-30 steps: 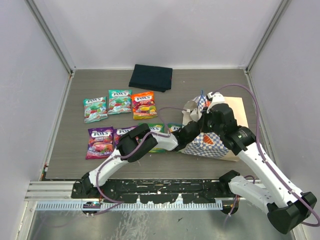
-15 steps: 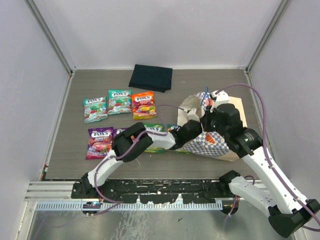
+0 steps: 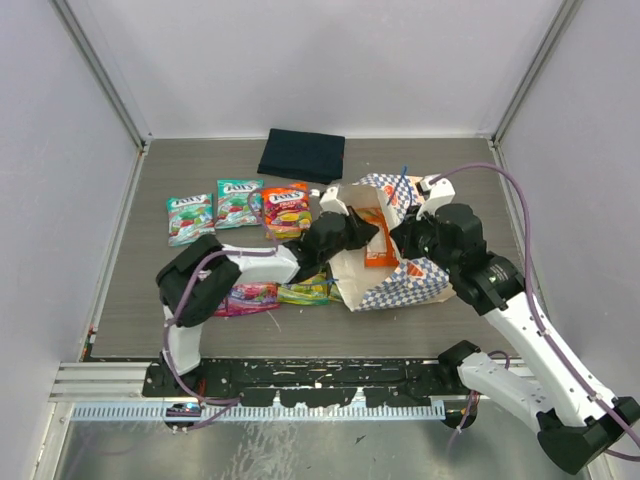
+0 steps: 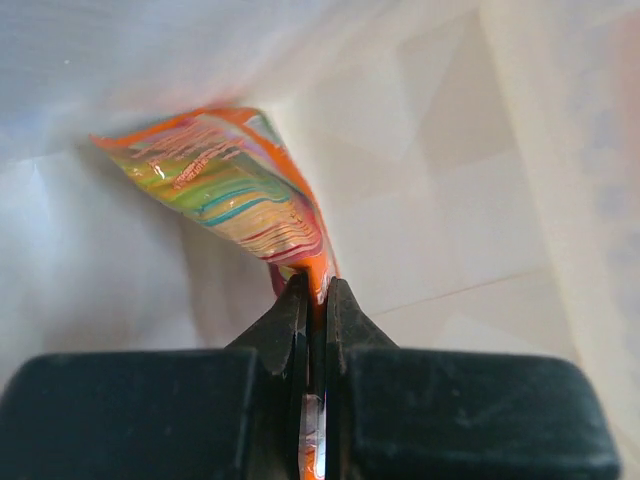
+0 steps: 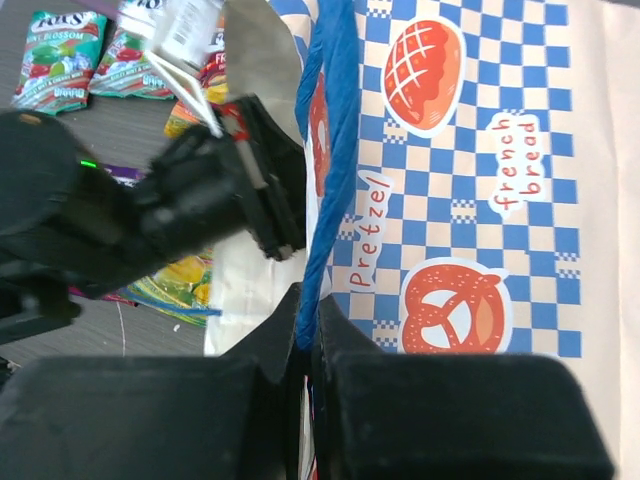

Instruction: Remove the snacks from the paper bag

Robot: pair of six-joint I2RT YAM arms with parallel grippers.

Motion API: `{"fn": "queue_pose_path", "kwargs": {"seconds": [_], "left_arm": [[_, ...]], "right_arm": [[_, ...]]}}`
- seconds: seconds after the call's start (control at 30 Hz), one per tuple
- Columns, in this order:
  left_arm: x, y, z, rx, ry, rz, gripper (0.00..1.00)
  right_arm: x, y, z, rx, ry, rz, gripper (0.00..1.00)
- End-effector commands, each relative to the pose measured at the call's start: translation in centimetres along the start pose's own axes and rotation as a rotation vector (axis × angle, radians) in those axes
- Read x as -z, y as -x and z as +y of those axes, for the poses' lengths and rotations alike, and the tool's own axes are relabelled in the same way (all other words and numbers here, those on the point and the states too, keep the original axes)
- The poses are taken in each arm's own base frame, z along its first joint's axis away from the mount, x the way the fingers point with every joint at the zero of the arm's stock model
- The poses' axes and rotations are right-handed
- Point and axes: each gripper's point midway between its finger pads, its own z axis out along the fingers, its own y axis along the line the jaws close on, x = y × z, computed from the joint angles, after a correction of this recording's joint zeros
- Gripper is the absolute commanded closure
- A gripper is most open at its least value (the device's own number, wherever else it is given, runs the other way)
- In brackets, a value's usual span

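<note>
The blue-and-white checkered paper bag (image 3: 400, 285) lies at the right of the table, its cream mouth facing left. My left gripper (image 3: 366, 231) reaches into that mouth and is shut on the corner of an orange snack pouch (image 4: 235, 185), which hangs inside against the bag's white wall (image 4: 480, 200). My right gripper (image 5: 308, 322) is shut on the bag's blue cord handle (image 5: 330, 150) at the rim. Several snacks lie on the table to the left: two teal pouches (image 3: 190, 217), an orange one (image 3: 287, 210), two purple ones (image 3: 250, 295) and two green ones (image 3: 305, 290).
A dark navy folded cloth (image 3: 302, 155) lies at the back of the table. Grey walls close the table at left, back and right. My left arm (image 3: 215, 275) stretches across the pouches of the near row.
The left gripper has shut on the orange pouch inside the bag. The bag's mouth has opened wider and turned left, and the left arm's elbow has swung left.
</note>
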Motion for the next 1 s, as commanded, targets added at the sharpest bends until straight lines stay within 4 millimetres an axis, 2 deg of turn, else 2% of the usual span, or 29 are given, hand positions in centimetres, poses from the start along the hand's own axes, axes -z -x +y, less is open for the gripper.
{"fn": "queue_pose_path", "kwargs": {"seconds": [0.0, 0.13, 0.27, 0.4, 0.47, 0.5, 0.6, 0.67, 0.8, 0.87, 0.9, 0.97], "left_arm": [[3.4, 6.9, -6.2, -0.037, -0.155, -0.153, 1.0], [5.6, 8.5, -7.0, -0.045, -0.178, -0.166, 1.0], [7.9, 9.8, -7.0, -0.075, -0.162, -0.173, 1.0], [9.9, 11.2, -5.4, -0.161, -0.081, -0.154, 1.0], [11.1, 12.3, -4.6, -0.207, -0.032, -0.148, 1.0], [11.6, 12.7, -3.9, -0.223, -0.001, -0.141, 1.0], [13.9, 14.7, -2.3, -0.247, 0.066, -0.158, 1.0], [15.7, 16.6, -1.1, -0.255, 0.119, -0.198, 1.0], [19.9, 20.2, -0.2, -0.277, 0.182, -0.282, 1.0], [21.3, 21.4, 0.4, -0.294, 0.218, -0.294, 1.0], [21.9, 21.9, 0.6, -0.303, 0.234, -0.294, 1.0], [22.7, 22.5, 1.0, -0.335, 0.265, -0.282, 1.0]], "right_arm": [[-1.2, -0.2, 0.5, -0.012, 0.032, -0.011, 0.99], [-1.7, -0.8, -0.1, -0.015, 0.007, 0.0, 0.99], [-1.8, -0.2, -2.0, -0.033, -0.081, -0.025, 0.99], [-2.2, 0.3, -4.2, -0.067, -0.161, -0.033, 0.99], [-2.6, 1.2, -5.5, -0.089, -0.191, -0.058, 0.99], [-2.7, 1.8, -6.5, -0.109, -0.208, -0.073, 0.99], [-3.1, 4.3, -7.3, -0.14, -0.183, -0.139, 0.99], [-3.5, 6.4, -6.9, -0.144, -0.138, -0.175, 0.99], [-4.3, 11.2, -5.4, -0.126, -0.051, -0.243, 0.99], [-5.3, 13.2, -5.2, -0.114, -0.014, -0.243, 0.99], [-5.3, 15.1, -4.9, -0.104, 0.016, -0.266, 0.99], [-6.3, 17.1, -5.1, -0.093, 0.056, -0.261, 0.99]]}}
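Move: The orange snack packet already pinched in the left fingers is still inside the bag. The orange packet on the table, towards which it goes, lies about 22 cm to the left of that hand, 12 ahead and 12 below; the teal packet is some 13 cm farther left of it, and the nearer green packet is 18 left and 6 back from the hand. From the right hand, the bag's middle is about 6 ahead, 3 right and 15 below. The held orange packet goes up about 10 cm, then, still rising, sweeps left out through the bag's mouth towards the orange packet on the table, some 23 cm in all, the left wrist rolling left side up and turning a little counter-clockwise. The right fingers keep the blue handle, sink slightly, then take the bag right and forward about 12 cm, turning clockwise and rising at the last. ##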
